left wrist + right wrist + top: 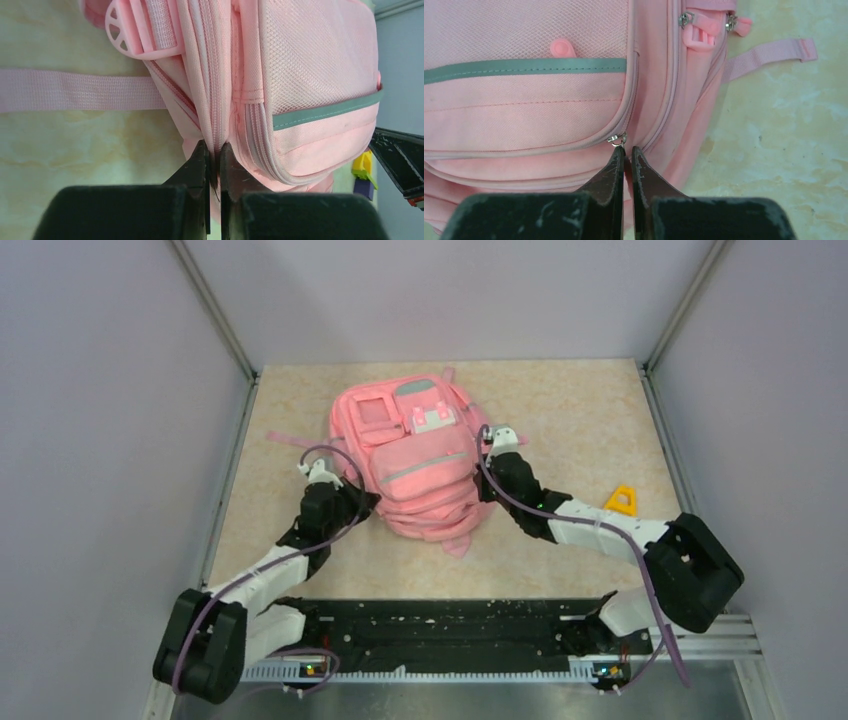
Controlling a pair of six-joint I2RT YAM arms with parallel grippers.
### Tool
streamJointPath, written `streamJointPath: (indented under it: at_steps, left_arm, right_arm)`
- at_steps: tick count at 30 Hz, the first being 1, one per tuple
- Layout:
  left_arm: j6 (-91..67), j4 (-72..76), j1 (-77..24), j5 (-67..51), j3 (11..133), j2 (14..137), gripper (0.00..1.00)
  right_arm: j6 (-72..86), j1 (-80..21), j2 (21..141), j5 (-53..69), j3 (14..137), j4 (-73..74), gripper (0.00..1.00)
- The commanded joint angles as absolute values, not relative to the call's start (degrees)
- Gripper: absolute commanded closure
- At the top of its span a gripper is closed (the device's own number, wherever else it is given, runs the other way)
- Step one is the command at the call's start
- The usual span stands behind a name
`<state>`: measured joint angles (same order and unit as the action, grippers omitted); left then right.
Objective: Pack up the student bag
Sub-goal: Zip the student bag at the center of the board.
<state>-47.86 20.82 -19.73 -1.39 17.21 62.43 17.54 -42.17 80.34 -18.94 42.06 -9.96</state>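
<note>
The student bag (415,455), a large pink backpack, lies flat in the middle of the table with its front pockets up. My left gripper (372,502) is at the bag's lower left side. In the left wrist view it (214,150) is shut on a fold of the bag's zip seam (216,100). My right gripper (478,478) is at the bag's right side. The right wrist view shows it (626,151) shut on the pull of the front pocket's zip, with the metal slider (617,139) right at the fingertips.
A small yellow triangular object (622,500) lies on the table right of the bag, beside the right forearm. A loose pink strap (75,90) runs out to the bag's left, another strap (769,52) to its right. Grey walls enclose the table.
</note>
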Motion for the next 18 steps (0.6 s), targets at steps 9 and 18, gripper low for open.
streamJointPath:
  at_steps: [9, 18]
  left_arm:
    - [-27.6, 13.4, -4.1, 1.8, 34.3, 73.8, 1.00]
    - [-22.5, 12.4, 0.8, 4.0, 37.8, 78.2, 1.00]
  right_arm:
    - [6.4, -38.3, 82.0, -10.9, 44.0, -10.7, 1.00]
    - [-5.9, -37.9, 88.7, -21.9, 49.2, -14.0, 1.00]
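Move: Ahead and to the right of the left hand, which already grips its lower left side, the pink student bag has its middle about 11 cm forward and 10 cm right. From the right hand, already on the front pocket's zip pull, that middle is roughly 8 cm ahead and 16 cm left. The left strap lies some 15 cm ahead and 19 cm left of the left hand; the bottom flap is about 13 cm back and 6 cm left of the right hand. Hauling the bag's gripped left side along, the left hand goes left and forward together, then mostly forward, about 9 cm in all, rolling so its left side rises some 15 degrees. The right hand keeps its pinch on the zip pull, following about 3 cm left while turning counter-clockwise some 15 degrees, then easing slightly forward. ##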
